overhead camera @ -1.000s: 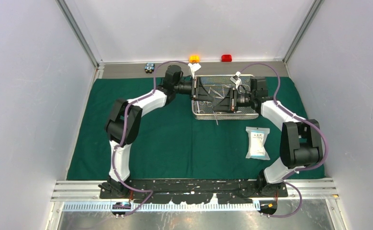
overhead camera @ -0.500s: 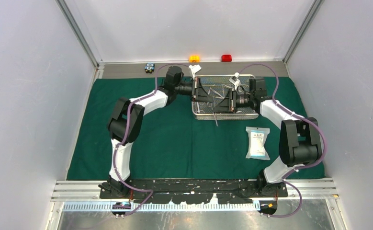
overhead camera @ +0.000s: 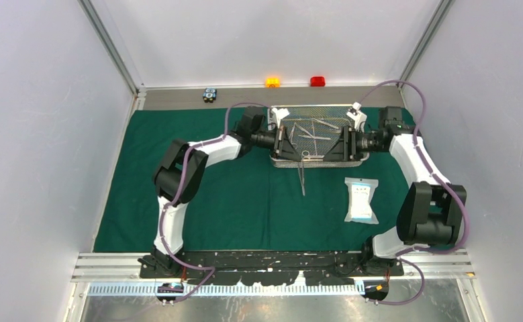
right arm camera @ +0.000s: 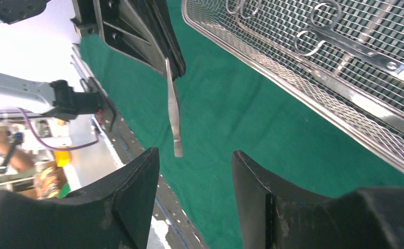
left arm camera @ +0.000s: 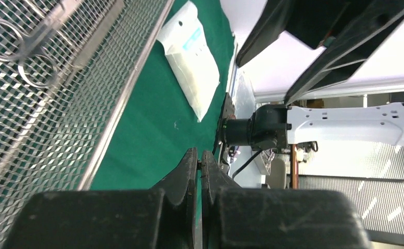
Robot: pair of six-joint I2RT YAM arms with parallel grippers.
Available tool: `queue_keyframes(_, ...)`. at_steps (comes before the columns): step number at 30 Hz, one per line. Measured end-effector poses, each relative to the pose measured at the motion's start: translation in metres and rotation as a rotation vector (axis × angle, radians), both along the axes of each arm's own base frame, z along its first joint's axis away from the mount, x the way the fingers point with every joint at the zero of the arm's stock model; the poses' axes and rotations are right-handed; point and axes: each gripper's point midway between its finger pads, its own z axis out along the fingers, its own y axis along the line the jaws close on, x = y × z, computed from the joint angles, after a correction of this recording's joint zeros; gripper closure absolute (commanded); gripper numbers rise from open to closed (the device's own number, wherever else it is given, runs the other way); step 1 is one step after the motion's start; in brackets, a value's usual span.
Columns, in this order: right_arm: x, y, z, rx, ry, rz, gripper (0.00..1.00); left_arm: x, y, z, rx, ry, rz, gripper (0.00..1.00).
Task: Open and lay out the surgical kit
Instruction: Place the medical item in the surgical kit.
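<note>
The silver wire-mesh tray (overhead camera: 320, 163) rests at the back of the dark green cloth (overhead camera: 231, 194), with scissors and forceps (overhead camera: 310, 133) lying in it. My left gripper (overhead camera: 293, 149) is at the tray's left end, shut on one end of the slim steel tweezers (overhead camera: 302, 178). They stick out past the tray's near rim, over the cloth. From the right wrist, the tweezers (right arm camera: 173, 109) hang from the left fingers. My right gripper (overhead camera: 344, 142) is at the tray's right end, open (right arm camera: 194, 161) and holding nothing. The white-blue packet (overhead camera: 361, 200) lies flat on the cloth, front right of the tray.
Small orange (overhead camera: 272, 82), red (overhead camera: 317, 81) and black-blue (overhead camera: 209, 94) blocks sit on the bare strip behind the cloth. White walls close in the left, right and back. The arms' bases stand along the near edge.
The right gripper has opened and drawn back to the tray's right end. The left gripper has closed and shifted nearer, and the tweezers now reach farther out over the cloth.
</note>
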Motion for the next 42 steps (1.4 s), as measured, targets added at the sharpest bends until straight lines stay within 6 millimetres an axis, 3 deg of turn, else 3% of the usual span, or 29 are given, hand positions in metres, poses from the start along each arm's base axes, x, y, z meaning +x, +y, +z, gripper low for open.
queue_keyframes(7,-0.011,-0.021,0.019,-0.121,-0.106,-0.048,0.42,-0.042,-0.035,-0.019,0.069,0.032,-0.045,1.0)
queue_keyframes(12,-0.01,-0.029,0.024,-0.175,-0.134,-0.093,0.42,-0.064,-0.063,-0.055,0.206,0.107,-0.047,1.0)
queue_keyframes(16,-0.008,-0.039,0.027,-0.204,-0.147,-0.14,0.42,-0.067,-0.084,-0.076,0.316,0.139,-0.034,1.0)
queue_keyframes(22,-0.004,-0.055,0.03,-0.22,-0.152,-0.209,0.42,-0.07,-0.104,-0.085,0.425,0.155,-0.016,1.0)
queue_keyframes(42,-0.005,-0.065,0.023,-0.203,-0.128,-0.247,0.43,-0.065,-0.117,-0.086,0.499,0.191,0.025,0.95)
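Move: The tweezers already in the left hand are bound for the green cloth just left of the white packet. That spot's middle is about 12 cm back, 12 cm right and 12 cm below the left hand. The packet lies roughly 12 cm back and 22 cm right of the left hand, the basket's middle some 10 cm ahead and 7 cm right, both about 10 cm lower. From the open right hand the spot is about 13 cm back, neither left nor right, and 13 cm down. The tweezers, held throughout in the left fingers, are carried right about 12 cm, down some 9 and back 6 or so, off the basket's near side towards the cloth beside the packet, while the left wrist tips the fingers about 30 degrees further down. The empty right hand stays open and withdraws about 6 cm to the right, rising slightly and turning a little clockwise. ##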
